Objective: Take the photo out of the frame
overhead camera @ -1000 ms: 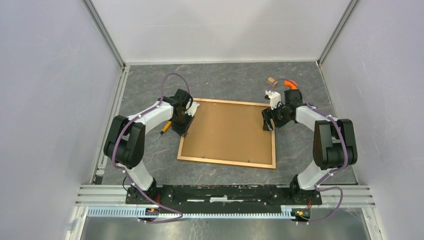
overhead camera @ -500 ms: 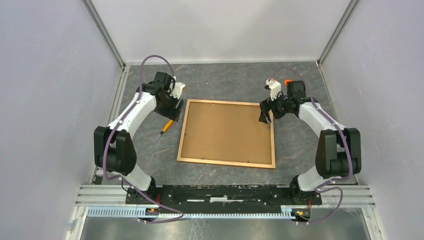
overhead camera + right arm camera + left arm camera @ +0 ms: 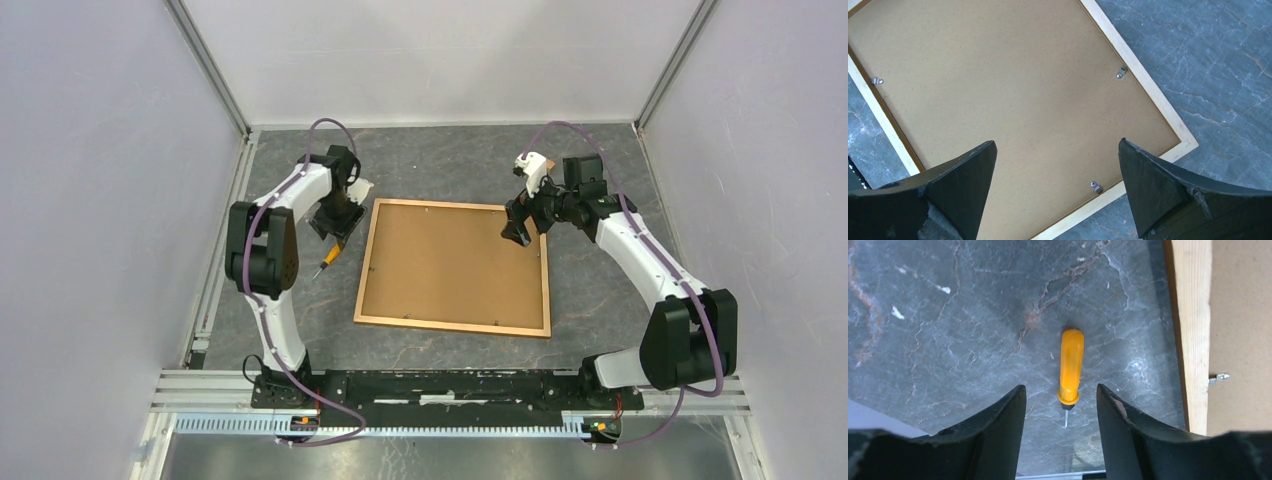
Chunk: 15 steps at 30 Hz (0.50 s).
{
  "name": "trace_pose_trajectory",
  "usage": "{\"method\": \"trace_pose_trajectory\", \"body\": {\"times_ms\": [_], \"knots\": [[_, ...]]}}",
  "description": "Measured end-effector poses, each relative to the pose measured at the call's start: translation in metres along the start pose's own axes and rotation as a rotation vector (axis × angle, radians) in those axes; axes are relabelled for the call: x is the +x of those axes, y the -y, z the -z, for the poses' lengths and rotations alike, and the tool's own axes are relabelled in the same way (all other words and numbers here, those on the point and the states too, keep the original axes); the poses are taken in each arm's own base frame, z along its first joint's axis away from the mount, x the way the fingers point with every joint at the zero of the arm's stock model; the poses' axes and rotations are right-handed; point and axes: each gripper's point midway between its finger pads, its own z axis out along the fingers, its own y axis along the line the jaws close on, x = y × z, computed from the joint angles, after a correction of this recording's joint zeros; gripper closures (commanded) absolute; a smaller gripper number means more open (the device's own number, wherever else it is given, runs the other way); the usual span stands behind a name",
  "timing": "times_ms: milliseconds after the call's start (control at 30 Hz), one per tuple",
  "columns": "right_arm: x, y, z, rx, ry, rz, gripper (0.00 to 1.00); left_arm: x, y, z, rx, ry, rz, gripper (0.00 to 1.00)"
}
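Note:
The frame point(image 3: 450, 326) lies face down mid-table, thin wooden border around the brown backing board point(image 3: 455, 260). The photo is hidden beneath the board. Small metal clips point(image 3: 1121, 72) hold the board at the edges. My right gripper point(image 3: 1057, 141) hovers open above the board near the frame's far right corner point(image 3: 515, 228), nothing between its fingers. My left gripper point(image 3: 1060, 387) is open over bare table just left of the frame's border point(image 3: 1193, 330). An orange-handled screwdriver point(image 3: 1071, 365) lies flat on the table beneath it, untouched, also visible from above point(image 3: 328, 258).
The grey marbled table point(image 3: 600, 290) is closed in by pale walls on three sides. An aluminium rail point(image 3: 450, 425) carries the arm bases at the near edge. Another clip point(image 3: 1218, 378) shows on the frame's left side.
My left gripper left the frame's left edge, swung outward over the screwdriver and its jaws spread. My right gripper rose, opened fully and shifted slightly left over the far right corner.

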Motion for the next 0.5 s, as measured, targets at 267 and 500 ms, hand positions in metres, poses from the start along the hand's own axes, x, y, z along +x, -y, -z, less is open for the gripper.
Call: {"method": "trace_pose_trajectory", "body": {"times_ms": [267, 500], "knots": [[0.004, -0.003, 0.001, -0.007, -0.008, -0.008, 0.02, 0.010, 0.000, -0.032, 0.010, -0.152, -0.023, 0.52], [0.002, -0.011, -0.002, -0.032, -0.006, -0.005, 0.02, 0.016, 0.003, -0.033, 0.018, -0.198, -0.029, 0.83]]}}
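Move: The screwdriver's orange handle lies almost under the left gripper: roughly 4 cm below, 1 cm back and 1 cm to its left. The photo frame's near rail, its left side, is some 6 cm to the gripper's right and 3 cm back; that rail's metal clip is about 8 cm right and 5 cm back. From the right gripper, the handle is about 40 cm to the left, 1 cm back and 14 cm below. Lower the half-open left gripper about 3.5 cm onto the screwdriver, easing back some 1 cm and tilting the wrist about 10 degrees so the fingertips swing towards the base. Narrow the fingers a little on the way down, then hold at that height and pinch the orange handle from both sides. ##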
